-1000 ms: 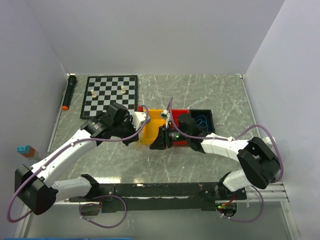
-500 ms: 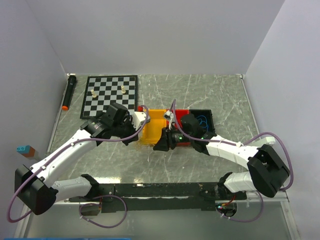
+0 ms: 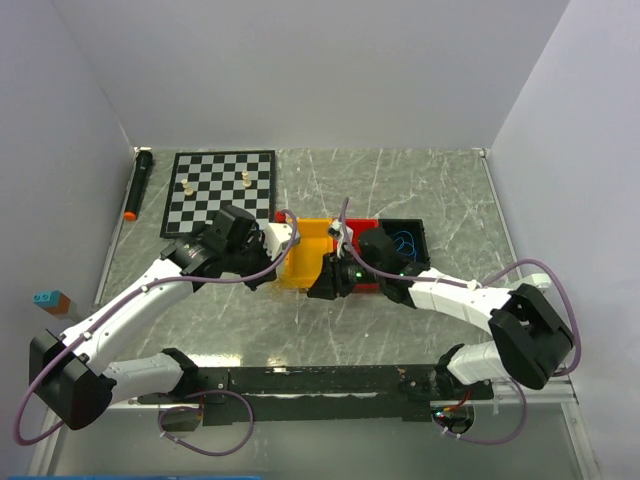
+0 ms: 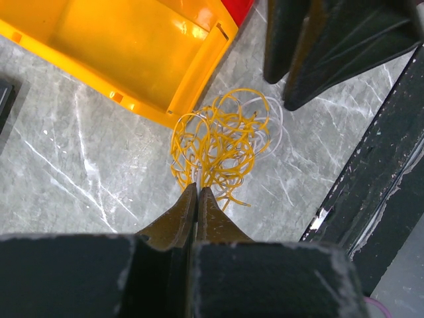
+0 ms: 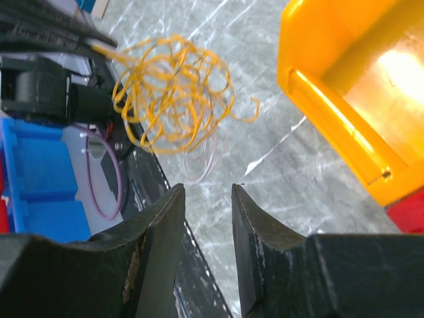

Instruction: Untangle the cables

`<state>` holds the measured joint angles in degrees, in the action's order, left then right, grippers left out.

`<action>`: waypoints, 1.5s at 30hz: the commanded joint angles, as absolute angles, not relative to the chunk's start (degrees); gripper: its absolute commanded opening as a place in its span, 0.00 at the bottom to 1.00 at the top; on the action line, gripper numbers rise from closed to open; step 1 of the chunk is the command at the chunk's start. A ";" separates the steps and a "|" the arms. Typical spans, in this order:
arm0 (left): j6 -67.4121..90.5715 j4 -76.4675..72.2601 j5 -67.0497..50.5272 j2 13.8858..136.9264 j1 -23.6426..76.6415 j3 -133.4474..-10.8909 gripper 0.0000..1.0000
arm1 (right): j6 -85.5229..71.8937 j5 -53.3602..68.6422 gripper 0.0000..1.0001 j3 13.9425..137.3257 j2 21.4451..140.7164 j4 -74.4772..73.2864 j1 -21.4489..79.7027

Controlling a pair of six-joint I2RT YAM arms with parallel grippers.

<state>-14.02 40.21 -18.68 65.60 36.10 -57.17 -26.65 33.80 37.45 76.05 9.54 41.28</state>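
The cables (image 4: 222,142) are a curly bunch of yellow strands with a few white ones. My left gripper (image 4: 197,189) is shut on the near edge of the bunch, just beside the corner of the yellow bin (image 4: 132,46). My right gripper (image 5: 207,189) is open and empty, its tips a short way from the bunch (image 5: 172,93) and a loose white loop (image 5: 205,162). In the top view the left gripper (image 3: 290,264) and right gripper (image 3: 322,284) meet in front of the yellow bin (image 3: 312,233). A blue cable (image 3: 405,240) lies in the black bin (image 3: 422,230).
A red bin (image 3: 366,224) stands between the yellow and black bins. A chessboard (image 3: 220,190) with two pieces lies at the back left, with a black marker (image 3: 138,183) beside it. A black rail (image 3: 320,380) runs along the near edge.
The right arm's elbow has swung out to the right while its gripper stayed in front of the yellow bin. The left arm has not moved.
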 commanded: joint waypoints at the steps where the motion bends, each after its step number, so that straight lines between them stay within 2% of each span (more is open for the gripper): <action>1: -13.71 39.90 -18.98 64.51 36.30 -59.94 0.02 | -28.56 33.05 0.40 41.39 79.36 13.62 41.40; 6: -13.62 39.82 -19.25 64.34 36.30 -59.85 0.03 | -30.58 32.96 0.36 41.66 82.00 16.87 41.40; 10: -13.45 39.90 -19.34 64.42 36.21 -59.94 0.03 | -32.08 32.96 0.29 42.10 83.32 18.28 41.40; 14: -13.27 39.73 -19.34 64.60 36.30 -60.21 0.03 | -32.52 32.78 0.18 41.66 83.58 18.54 41.40; 18: -13.36 39.73 -19.16 64.51 36.21 -60.21 0.02 | -32.87 32.35 0.00 40.35 82.53 19.25 41.31; 24: -14.41 40.17 -15.57 63.55 36.21 -58.63 0.02 | -31.56 29.98 0.00 36.83 74.99 15.13 39.82; 31: -17.66 40.17 -11.52 60.91 33.31 -52.74 0.01 | -25.85 20.93 0.00 32.78 51.71 0.20 33.33; 37: -20.30 41.22 -10.29 60.03 32.87 -48.96 0.01 | -20.49 18.38 0.00 37.78 38.07 -15.53 22.16; 45: -24.87 39.91 -5.11 59.24 32.87 -40.79 0.01 | -22.32 2.04 0.00 45.34 30.07 -19.51 19.17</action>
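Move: The white loop hanging at the bottom of the tangle is some 3 cm to the left of my open right fingers, about 1 cm ahead and 2 cm lower. The yellow tangle is roughly 6 cm left, 1 cm ahead and 1 cm higher; the yellow bin lies about 10 cm ahead, 1 cm left and 10 cm below. From my left hand, still pinching the tangle, the white loop is level fore-and-aft, about 5 cm right and 8 cm below. I ease my right hand about 2 cm forward and left, slightly down, to the white loop and shut its fingers there, then sweep it away from the tangle, right by nearly 20 cm and steeply up, swinging it clockwise. My left hand keeps its pinch on the tangle, waits, then draws left and down about 6 cm, tilting slightly. ##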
